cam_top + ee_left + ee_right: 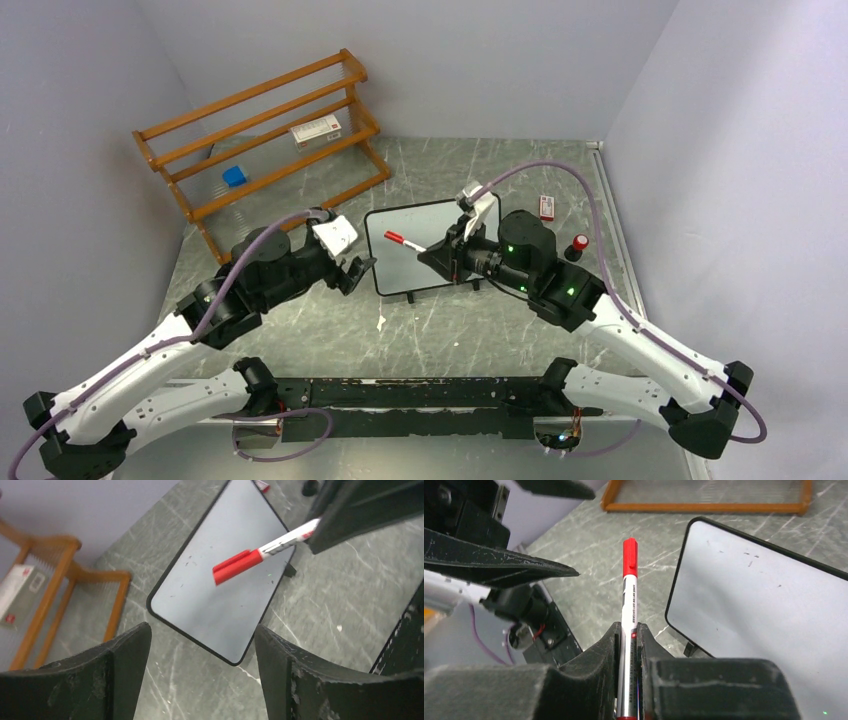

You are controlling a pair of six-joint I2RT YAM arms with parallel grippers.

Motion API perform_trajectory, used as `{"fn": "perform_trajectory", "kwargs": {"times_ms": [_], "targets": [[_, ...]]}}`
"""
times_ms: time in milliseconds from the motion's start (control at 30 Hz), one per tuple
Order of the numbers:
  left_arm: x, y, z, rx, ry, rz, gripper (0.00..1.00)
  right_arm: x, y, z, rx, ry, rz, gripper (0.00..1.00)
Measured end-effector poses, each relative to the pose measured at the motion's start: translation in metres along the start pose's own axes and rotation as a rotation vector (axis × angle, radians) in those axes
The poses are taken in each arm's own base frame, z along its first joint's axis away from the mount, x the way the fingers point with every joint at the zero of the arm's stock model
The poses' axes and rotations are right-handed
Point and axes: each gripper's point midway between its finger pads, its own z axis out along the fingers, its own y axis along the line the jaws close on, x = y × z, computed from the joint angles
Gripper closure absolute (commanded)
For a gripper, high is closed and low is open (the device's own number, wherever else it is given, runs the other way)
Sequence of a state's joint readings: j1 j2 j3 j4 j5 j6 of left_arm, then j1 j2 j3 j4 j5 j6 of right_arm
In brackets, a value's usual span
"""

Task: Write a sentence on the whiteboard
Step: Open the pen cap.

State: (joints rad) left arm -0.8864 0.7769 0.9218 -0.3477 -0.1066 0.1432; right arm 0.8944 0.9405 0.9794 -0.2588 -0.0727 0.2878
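The whiteboard [400, 272] stands mid-table, white with a thin black frame. No sentence shows on it, only a few dark specks [220, 600] [764, 610]. My right gripper [441, 253] [627, 627] is shut on a white marker [403, 241] [629, 595]. The marker's red cap is on and points left over the board's left part [265, 552]. My left gripper [356, 270] [202, 645] is open and holds nothing. It hovers just off the board's left edge, near a corner, facing the marker's capped end.
A wooden rack [265, 130] stands at the back left, with a white box [315, 130] and a blue block [234, 176] on it. A small red-and-white box [546, 207] and a red-topped black object [579, 244] sit right of the board. Walls close in on three sides.
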Motion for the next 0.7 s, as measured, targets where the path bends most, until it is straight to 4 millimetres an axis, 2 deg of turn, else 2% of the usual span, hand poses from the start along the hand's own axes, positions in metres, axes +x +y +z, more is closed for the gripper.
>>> {"fn": "perform_trajectory", "kwargs": {"times_ms": [200, 400, 533, 700], "targets": [[-0.003, -0.027, -0.005, 0.205, -0.025, 0.207, 0.18, 0.020, 0.013, -0.007, -0.115, 0.096, -0.106, 1.00], [-0.017, -0.059, 0.000, 0.419, -0.028, 0.271, 0.22, 0.030, 0.021, -0.015, -0.194, 0.138, -0.205, 1.00], [-0.003, -0.078, 0.010, 0.534, 0.028, 0.266, 0.25, 0.025, 0.026, -0.022, -0.233, 0.134, -0.267, 1.00], [0.012, -0.094, 0.011, 0.643, 0.065, 0.265, 0.30, 0.024, 0.030, -0.028, -0.263, 0.128, -0.310, 1.00]]}}
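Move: The pen cap, on the marker in the right fingers, is about 8 cm to the left gripper's right, 2 cm ahead and roughly level. From the right hand, the left gripper is some 15 cm left, 2 cm ahead and 2 cm lower; the pen cap is 7 cm left, 4 cm ahead, 2 cm lower. The whiteboard is about 8 cm ahead of the right hand, 1 cm right, 20 cm below. Left gripper, open, swings about 7 cm right and 6 back to the pen cap, the right drawing back 5. ##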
